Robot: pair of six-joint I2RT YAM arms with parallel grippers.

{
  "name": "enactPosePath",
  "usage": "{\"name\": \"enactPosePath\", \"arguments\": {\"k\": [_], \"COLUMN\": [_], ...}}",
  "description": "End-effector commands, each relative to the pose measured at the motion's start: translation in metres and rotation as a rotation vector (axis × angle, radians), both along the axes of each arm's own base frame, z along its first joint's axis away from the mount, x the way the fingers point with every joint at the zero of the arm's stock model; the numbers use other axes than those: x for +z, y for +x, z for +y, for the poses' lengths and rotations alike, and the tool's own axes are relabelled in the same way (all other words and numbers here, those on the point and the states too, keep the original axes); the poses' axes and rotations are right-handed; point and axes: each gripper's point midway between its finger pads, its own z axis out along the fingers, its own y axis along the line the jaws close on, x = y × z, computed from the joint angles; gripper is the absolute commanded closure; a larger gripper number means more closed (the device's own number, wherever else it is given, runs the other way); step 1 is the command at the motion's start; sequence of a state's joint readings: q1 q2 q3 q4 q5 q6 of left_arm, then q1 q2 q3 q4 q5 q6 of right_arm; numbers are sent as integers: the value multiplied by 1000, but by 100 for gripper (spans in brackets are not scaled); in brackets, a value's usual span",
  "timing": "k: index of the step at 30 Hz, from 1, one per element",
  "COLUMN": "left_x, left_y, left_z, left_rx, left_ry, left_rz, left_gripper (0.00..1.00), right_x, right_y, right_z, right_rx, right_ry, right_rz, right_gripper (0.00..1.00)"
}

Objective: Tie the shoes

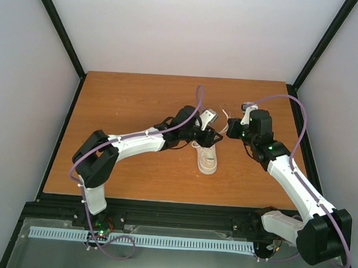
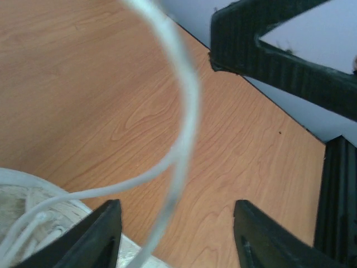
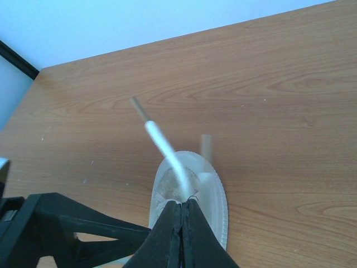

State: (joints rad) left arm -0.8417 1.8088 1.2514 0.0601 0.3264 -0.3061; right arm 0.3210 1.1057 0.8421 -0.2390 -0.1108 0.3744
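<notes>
The cream shoe (image 1: 207,160) lies in the middle of the table, toe toward the near edge. My right gripper (image 3: 183,202) is shut on a white lace (image 3: 163,144), which hangs in a slack curve, its loose end sticking out. My left gripper (image 2: 177,202) is open, its fingers (image 2: 105,234) wide apart. A loop of lace (image 2: 187,128) curves down between them, touching neither finger. The shoe's edge (image 2: 30,215) shows at the lower left of the left wrist view. From above, the left gripper (image 1: 212,136) and right gripper (image 1: 228,128) hover close together over the shoe's heel end.
The right arm's black finger (image 2: 268,53) crosses the upper right of the left wrist view. The left gripper's black body (image 3: 53,226) fills the lower left of the right wrist view. Bare wooden table (image 1: 126,101) surrounds the shoe, with black frame posts (image 1: 61,29) and white walls around it.
</notes>
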Motion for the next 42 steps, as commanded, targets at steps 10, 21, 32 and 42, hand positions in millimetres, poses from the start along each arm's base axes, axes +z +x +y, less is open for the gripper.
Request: {"name": "enactPosePath", "arguments": {"k": [10, 21, 32, 42], "left_x": [9, -55, -74, -51], "left_y": [6, 1, -21, -10], "left_z": [-20, 14, 38, 59], "left_rx": [-47, 12, -5, 147], "left_ry": [-22, 222, 284, 256], "left_rz": [-56, 25, 56, 12], "left_gripper": [77, 46, 50, 87], "right_x": [16, -40, -63, -68], "right_y": [0, -9, -22, -25], "right_z": [-1, -41, -52, -51], "right_rx": [-1, -168, -205, -200], "right_ry": [19, 4, 38, 44], "right_rz": [-24, 125, 164, 173], "right_gripper": [97, 91, 53, 49]}}
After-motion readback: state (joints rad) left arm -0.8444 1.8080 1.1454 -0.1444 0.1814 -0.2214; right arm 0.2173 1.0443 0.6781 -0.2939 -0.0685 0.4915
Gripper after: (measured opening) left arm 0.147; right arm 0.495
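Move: The raised lace already runs through the gap of the left hand's part-open fingers, level with the hand point and within 1 cm of it. The shoe's middle is about 2 cm ahead, 3 cm to the left and 14 cm below. The right hand still pinches a lace end. From it, the table spot beyond the shoe's right side is about 6 cm right, 1 cm back and 22 cm down; the shoe is some 6 cm left, 2 cm back and 19 cm below. The right hand lets go of its lace end as it drops about 7 cm and draws 5 cm right and a little back, ending half open. The left closes part way around the raised lace and reopens, then sinks some 9 cm and pulls 5 cm left to the shoe's lacing, left side rising nearly 20 degrees; there its fingers close again, pinching the lace. ##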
